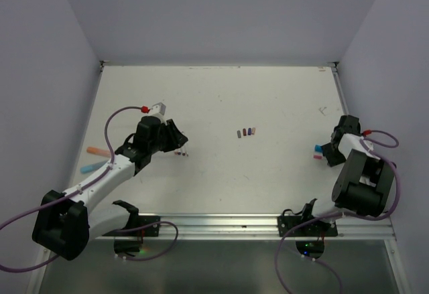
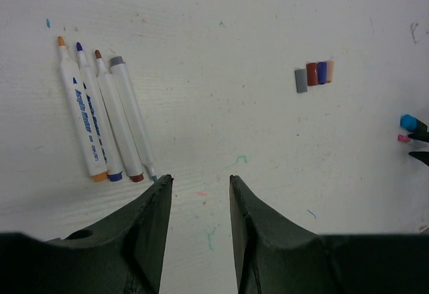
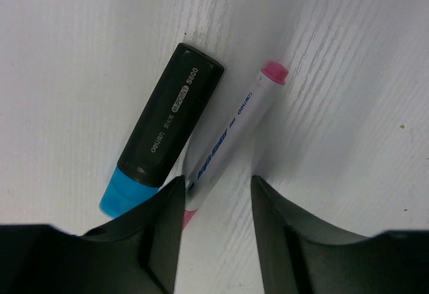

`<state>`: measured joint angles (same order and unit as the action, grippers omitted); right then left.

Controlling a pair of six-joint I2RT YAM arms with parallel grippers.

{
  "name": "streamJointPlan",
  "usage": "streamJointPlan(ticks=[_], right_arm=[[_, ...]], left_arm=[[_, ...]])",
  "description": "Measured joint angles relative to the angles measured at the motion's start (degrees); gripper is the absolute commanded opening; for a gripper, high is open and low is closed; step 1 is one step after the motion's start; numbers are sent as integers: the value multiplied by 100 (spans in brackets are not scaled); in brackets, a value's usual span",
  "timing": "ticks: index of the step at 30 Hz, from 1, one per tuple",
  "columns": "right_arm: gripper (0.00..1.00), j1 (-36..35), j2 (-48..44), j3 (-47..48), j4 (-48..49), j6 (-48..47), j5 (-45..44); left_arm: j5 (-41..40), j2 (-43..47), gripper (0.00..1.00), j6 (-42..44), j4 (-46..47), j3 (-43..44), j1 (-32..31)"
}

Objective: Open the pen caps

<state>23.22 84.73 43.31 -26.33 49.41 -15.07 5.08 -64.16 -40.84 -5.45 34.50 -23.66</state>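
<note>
Four small pen caps, grey (image 2: 301,80), dark red (image 2: 312,74), purple (image 2: 322,72) and pink (image 2: 330,71), lie in a row at mid-table (image 1: 246,132). Four white pens (image 2: 110,123) lie side by side with bare tips, left of my left gripper (image 2: 199,179), which stands open and empty over bare table. My right gripper (image 3: 216,183) is open at the table's right. A white pen (image 3: 231,130) with pink ends reaches between its jaws, close to the left finger. Beside that pen lies a black highlighter (image 3: 171,116) with its blue cap (image 3: 124,192) on.
An orange marker (image 1: 97,151) and a pale blue one (image 1: 89,169) lie near the left wall beside my left arm. Walls close the table on the left, back and right. A metal rail (image 1: 234,224) runs along the near edge.
</note>
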Motion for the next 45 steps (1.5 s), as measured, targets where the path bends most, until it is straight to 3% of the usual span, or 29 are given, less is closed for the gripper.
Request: streamJointPlan(ticks=[8, 9, 10, 12, 20, 27, 32, 39, 41, 45], right_arm=[[27, 17, -125, -149, 83, -61, -44], [23, 24, -175, -201, 92, -61, -37], [12, 28, -243, -258, 105, -57, -33], [0, 33, -361, -354, 90, -63, -2], [0, 31, -1130, -844, -282, -66, 133], [0, 33, -2944, -975, -1340, -227, 162], [0, 33, -3917, -470, -1722, -573, 839], [0, -227, -3462, -103, -1484, -1316, 2610], [0, -678, -3064, -85, -1283, -1515, 2900], [0, -2286, -2243, 96, -907, -1762, 3156]], left_arm=[[17, 17, 42, -4, 0, 0, 0], [24, 37, 42, -4, 0, 0, 0], [33, 66, 42, -4, 0, 0, 0], [57, 136, 42, -7, 2, 0, -2], [157, 520, 42, -13, -24, -66, -4], [461, 824, 42, -9, -31, -68, -4], [863, 872, 43, -9, -26, -68, -17], [1475, 688, 43, -118, 315, -68, -155], [1644, 562, 43, -221, 588, -68, -214], [1882, 212, 43, -466, 1187, -68, -396]])
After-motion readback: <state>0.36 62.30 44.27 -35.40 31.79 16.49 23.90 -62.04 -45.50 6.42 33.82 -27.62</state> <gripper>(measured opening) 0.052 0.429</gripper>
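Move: The pink marker lies just under the right hand's open fingers, its middle about 2 cm right, 1 cm ahead and 1 cm below. Beside it the black marker with the blue cap is centred some 4 cm ahead and 2 cm right of the hand; the row of loose caps is about 33 cm left and 12 cm ahead. From the left hand the pink marker is some 58 cm right, 3 cm back and 11 cm down. Right hand pinches the pink marker, lifts about 10 cm, swings 20 cm left; left hand goes right, rising. ##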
